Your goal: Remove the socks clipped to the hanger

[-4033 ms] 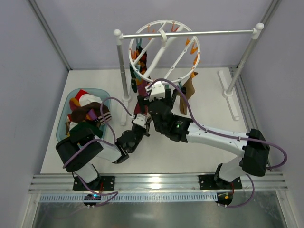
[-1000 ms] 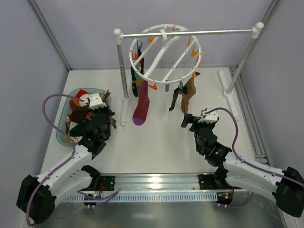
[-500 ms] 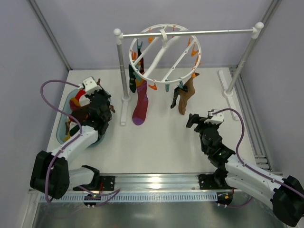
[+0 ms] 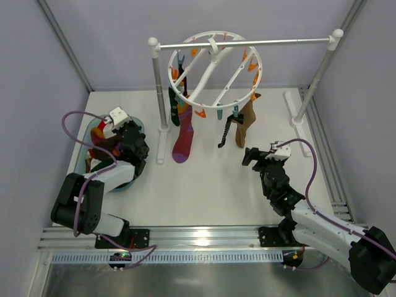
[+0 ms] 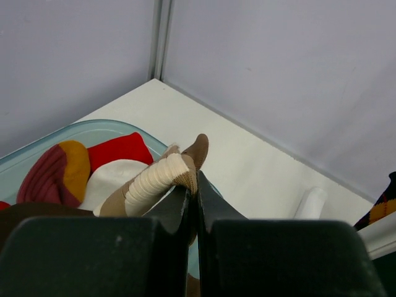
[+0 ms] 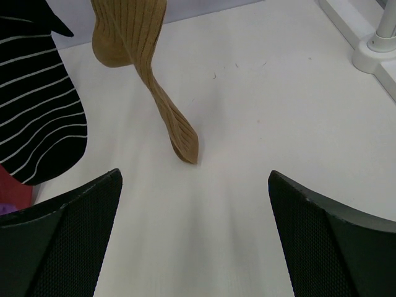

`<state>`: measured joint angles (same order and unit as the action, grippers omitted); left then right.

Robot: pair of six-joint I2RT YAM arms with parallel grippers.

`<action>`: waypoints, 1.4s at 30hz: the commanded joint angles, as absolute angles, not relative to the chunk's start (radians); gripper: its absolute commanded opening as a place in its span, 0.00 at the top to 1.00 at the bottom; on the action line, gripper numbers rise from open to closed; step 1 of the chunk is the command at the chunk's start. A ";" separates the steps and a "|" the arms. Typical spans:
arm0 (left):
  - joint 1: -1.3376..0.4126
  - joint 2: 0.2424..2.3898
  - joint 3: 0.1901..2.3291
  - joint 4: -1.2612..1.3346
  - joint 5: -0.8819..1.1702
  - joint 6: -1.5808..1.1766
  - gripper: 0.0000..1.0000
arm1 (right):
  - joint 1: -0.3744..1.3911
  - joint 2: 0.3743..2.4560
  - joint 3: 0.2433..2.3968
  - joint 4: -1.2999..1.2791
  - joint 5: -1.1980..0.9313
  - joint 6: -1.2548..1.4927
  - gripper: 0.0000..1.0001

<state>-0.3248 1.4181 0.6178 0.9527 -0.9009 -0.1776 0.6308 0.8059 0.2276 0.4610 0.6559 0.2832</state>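
Observation:
The white ring hanger hangs from the rack bar with orange and teal clips round its rim. Clipped to it are a maroon sock, a dark green sock, a black-white striped sock and a brown sock. My left gripper hovers over the teal tub. In its wrist view it is shut on a brown sock with a cream ribbed cuff. My right gripper stands open and empty low over the table. Its wrist view faces the brown sock and striped sock.
The tub holds several loose socks, among them a red one and a maroon-yellow one. The white-posted rack with its metal bar spans the back. Its left post stands beside the tub, and its right foot lies near my right gripper.
My left arm has swung from the table's middle to over the tub, carrying the brown sock, and folded closer in. The right arm has drawn back from the hanger and now holds still.

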 commanded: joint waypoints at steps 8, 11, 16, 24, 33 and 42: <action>-0.311 1.387 0.558 1.005 -0.999 -0.248 1.00 | 0.609 0.828 0.210 0.563 0.620 0.299 0.00; -0.296 1.371 0.548 0.953 -0.999 -0.300 1.00 | 0.609 0.822 0.206 0.565 0.614 0.302 0.00; -0.288 1.384 0.561 0.900 -0.991 -0.327 0.86 | 0.606 0.805 0.198 0.558 0.632 0.301 0.00; -0.288 1.358 0.558 0.858 -1.006 -0.356 0.01 | 0.601 0.793 0.193 0.552 0.630 0.304 0.00; -0.357 1.321 0.500 1.025 -1.135 -0.258 0.00 | 0.598 0.788 0.193 0.545 0.635 0.302 0.00; -0.561 1.433 0.492 1.546 -1.253 0.207 0.00 | 0.597 0.790 0.187 0.549 0.629 0.298 0.00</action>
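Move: The left gripper, shut on the brown striped sock, hangs near the far, right part of the sock basin: the basin's middle lies about 9 cm back, 6 cm left and 17 cm below. The white-and-red sock in it lies level, some 5 cm left and 17 below; the stand's foot bar is about 13 cm right, 5 back and 21 below. From the right hand the basin's middle is roughly 54 cm left, 2 ahead and 10 below. Sink the left gripper about 3 cm over the basin, easing a little back and left, then spread the fingers wide and let go of the striped sock over the heap. With the fingers kept open, draw back about 4 cm towards the base and as much to the right, off the dropped sock. ##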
